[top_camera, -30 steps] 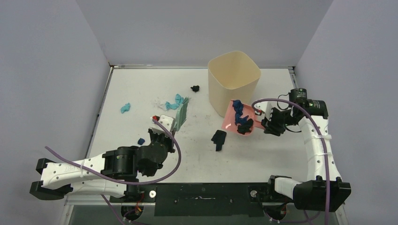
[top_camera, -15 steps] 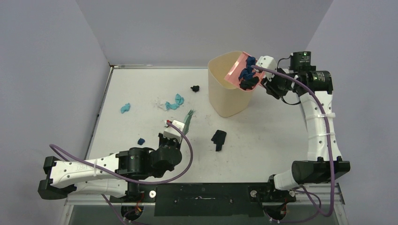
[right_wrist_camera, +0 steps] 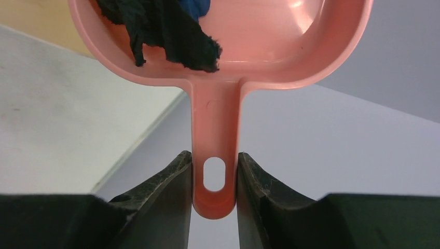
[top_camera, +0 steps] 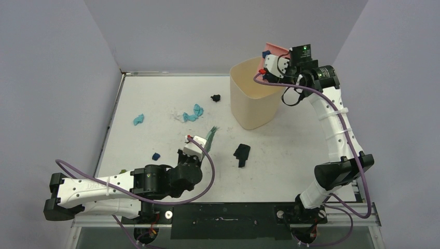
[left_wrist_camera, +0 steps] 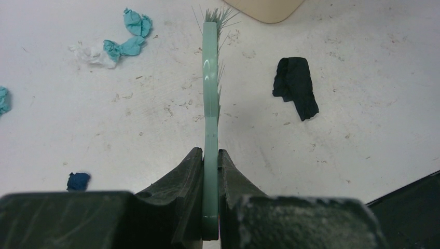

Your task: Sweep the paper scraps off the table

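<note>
Several paper scraps lie on the table (top_camera: 296, 155): a teal one (top_camera: 138, 120), teal and white bits (top_camera: 193, 114), a small black one (top_camera: 216, 97), a dark blue one (top_camera: 155, 156) and a larger black one (top_camera: 242, 153). My left gripper (left_wrist_camera: 210, 153) is shut on the handle of the green brush (left_wrist_camera: 209, 78), bristles pointing away, well above the table between the dark blue scrap (left_wrist_camera: 78, 180) and the black scrap (left_wrist_camera: 297, 85). My right gripper (right_wrist_camera: 215, 155) is shut on the handle of the pink dustpan (right_wrist_camera: 290, 46), raised over the far rim of the bin. Black (right_wrist_camera: 166, 31) and blue (right_wrist_camera: 200, 6) scraps sit in the pan.
The beige bin (top_camera: 258, 93) stands at the back centre-right of the table, its rim under the raised dustpan (top_camera: 275, 49). Grey walls close in the back and both sides. Metal rails edge the tabletop.
The right arm lifted the dustpan from beside the bin up over the bin's rim. The left arm lowered the brush a little.
</note>
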Available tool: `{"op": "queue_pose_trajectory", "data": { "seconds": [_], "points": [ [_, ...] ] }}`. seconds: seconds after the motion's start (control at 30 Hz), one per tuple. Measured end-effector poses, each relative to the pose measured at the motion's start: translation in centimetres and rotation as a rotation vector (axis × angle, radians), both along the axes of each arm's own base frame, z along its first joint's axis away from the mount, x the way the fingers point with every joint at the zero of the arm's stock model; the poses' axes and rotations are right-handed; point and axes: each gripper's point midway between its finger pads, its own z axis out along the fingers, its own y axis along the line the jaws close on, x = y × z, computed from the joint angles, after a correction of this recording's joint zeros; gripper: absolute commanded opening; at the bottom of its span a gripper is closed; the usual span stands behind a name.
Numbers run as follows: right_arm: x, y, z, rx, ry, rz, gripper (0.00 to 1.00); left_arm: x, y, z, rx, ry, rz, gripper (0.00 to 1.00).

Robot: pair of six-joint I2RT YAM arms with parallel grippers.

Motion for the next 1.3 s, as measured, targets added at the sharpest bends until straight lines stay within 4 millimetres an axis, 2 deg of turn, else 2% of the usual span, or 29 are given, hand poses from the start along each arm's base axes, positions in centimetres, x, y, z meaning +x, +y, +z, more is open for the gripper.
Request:
{"op": "queue_pose_trajectory", "data": {
  "seconds": [0.17,0.33,0.53,0.7,0.87,0.93,1.03,1.1,1.3],
  "points": [
    [0.6,0.0,1.6,-0.193,-0.054,0.010,0.05,-0.2,0.3,-0.5,-0.014,0.009,-0.004,0.00],
    [1.0,0.3,2.0,-0.361,-0.085,0.027,0.05,-0.3,0.6,-0.3,-0.058,0.009,-0.004,0.00],
    [0.7,0.2,3.2,-0.452,-0.123,0.028,0.05,-0.3,0.8,-0.4,-0.066,0.011,-0.004,0.00],
    [0.4,0.1,4.5,-0.382,-0.154,0.002,0.05,-0.3,0.9,-0.5,-0.065,0.011,-0.004,0.00],
    [-0.5,-0.1,9.6,-0.107,-0.298,-0.057,0.05,-0.3,0.9,-0.6,-0.067,0.014,-0.002,0.00],
    [-1.6,-0.2,10.6,-0.011,-0.332,-0.072,0.05,-0.4,1.0,-0.7,-0.062,0.017,0.001,0.00],
    [-3.6,0.3,10.1,0.119,-0.313,-0.066,0.05,-0.3,1.8,-0.8,-0.024,0.020,0.017,0.00],
    [-5.1,1.1,9.0,0.200,-0.266,-0.039,0.05,0.1,2.4,-0.4,0.012,0.017,0.042,0.00],
    [-10.5,3.5,2.7,0.335,-0.019,0.065,0.05,2.8,6.2,0.7,0.172,0.017,0.244,0.00]
  ]
}}
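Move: The right gripper holds the loaded dustpan, with the bin's middle about 10 cm left, 4 cm back and some 20 cm below. The black cloth scrap lies on the table roughly 20 cm back and 17 cm left of that hand. From the left gripper, which holds the brush, the light-blue scraps are about 23 cm ahead, 5 cm left and 20 cm lower; the dark-blue scrap is 5 cm ahead and 18 cm left. Roll the right gripper left side down by some 25 degrees to tip the dustpan over the bin, then lift it to about 10 cm up while rolling back. Draw it back about 11 cm as it sinks most of that rise, still gripping the handle. Hold the left gripper nearly still, then swing its brush left and slightly forward, turning counter-clockwise, towards the light-blue scraps. ##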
